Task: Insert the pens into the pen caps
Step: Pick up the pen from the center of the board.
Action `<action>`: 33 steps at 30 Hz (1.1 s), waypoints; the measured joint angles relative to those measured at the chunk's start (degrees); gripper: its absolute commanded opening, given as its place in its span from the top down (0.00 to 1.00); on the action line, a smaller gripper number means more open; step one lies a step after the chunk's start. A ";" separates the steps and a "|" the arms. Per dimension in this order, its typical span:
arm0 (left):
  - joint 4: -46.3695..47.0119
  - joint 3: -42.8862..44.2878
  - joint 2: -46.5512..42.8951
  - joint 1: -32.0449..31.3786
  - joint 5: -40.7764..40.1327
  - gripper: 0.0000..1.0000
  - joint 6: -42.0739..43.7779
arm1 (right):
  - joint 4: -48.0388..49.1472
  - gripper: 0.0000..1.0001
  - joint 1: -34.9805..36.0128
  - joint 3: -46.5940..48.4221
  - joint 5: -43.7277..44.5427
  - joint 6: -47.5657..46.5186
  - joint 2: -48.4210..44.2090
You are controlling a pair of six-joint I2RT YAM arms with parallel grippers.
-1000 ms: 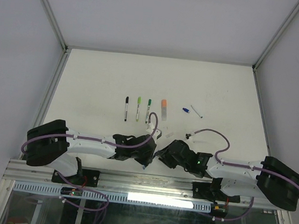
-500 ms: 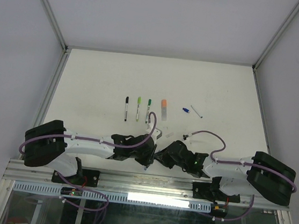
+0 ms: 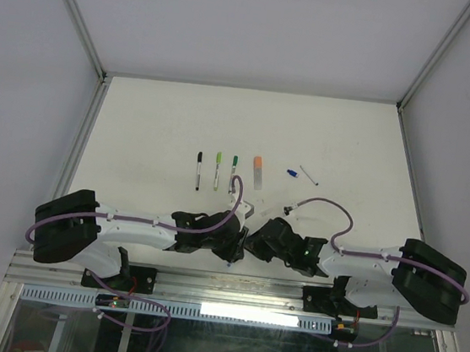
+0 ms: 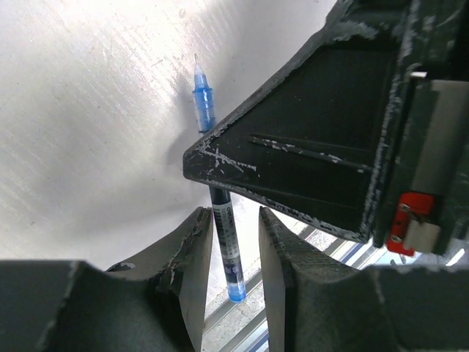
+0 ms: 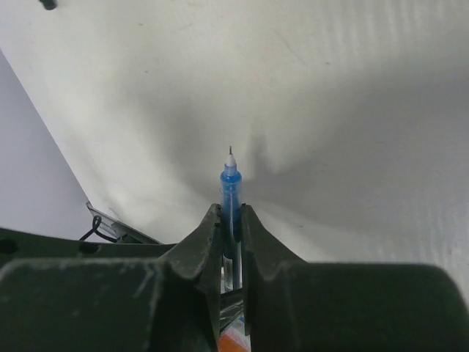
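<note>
The two grippers meet low over the table's near edge. A slim blue pen (image 5: 231,183) points tip-up, and my right gripper (image 5: 229,216) is shut on its barrel just below the tip. The same pen (image 4: 224,231) stands between my left gripper's (image 4: 233,220) fingers, which are slightly open, with a gap on the pen's right side. In the top view the left gripper (image 3: 233,248) and right gripper (image 3: 253,244) nearly touch. A small blue pen cap (image 3: 291,172) lies alone further back on the table.
A row lies behind the grippers: a black-capped pen (image 3: 198,170), a lime-capped one (image 3: 217,169), a green-capped one (image 3: 233,172) and an orange-capped one (image 3: 258,171). A thin pale stick (image 3: 308,175) lies right of the blue cap. The metal rail (image 3: 230,290) runs just below.
My right gripper closed onto the blue pen while my left gripper loosened its hold on it. Both wrists shifted slightly to the left.
</note>
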 measured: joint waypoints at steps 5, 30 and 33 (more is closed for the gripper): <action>0.02 -0.26 0.00 0.00 0.17 0.67 -0.20 | -2.23 1.00 0.00 2.19 0.98 -3.91 -2.16; -5.40 4.22 -0.31 3.19 -4.00 1.00 -3.69 | -9.29 0.64 -0.22 4.96 4.52 -16.33 -11.17; -6.47 4.17 -2.40 6.47 -3.91 1.00 -3.37 | -14.80 0.61 -0.15 7.91 7.65 -19.15 -14.82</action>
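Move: The blue pen is in the right hand's closed fingers, its middle about 1 cm back and 2 cm left of that hand, tip pointing forward. The left fingers stand part-open over its rear half, with the pen's middle roughly 1 cm ahead of them and 2 cm below. From the left hand, the dark green pen lies some 23 cm ahead and 2 cm left, the orange marker about 24 cm ahead and 4 cm right. The left fingers close on the rear half of the blue pen after the right hand, still pinching it, has raised it about 2.5 cm; the right fingers then open and pull away upwards, drifting forward and right, tipping up nearly 20 degrees over the whole move. Keeping its pinch, the left hand carries the pen about 5 cm, forward and up and slightly left, turning some 10 degrees counter-clockwise. ##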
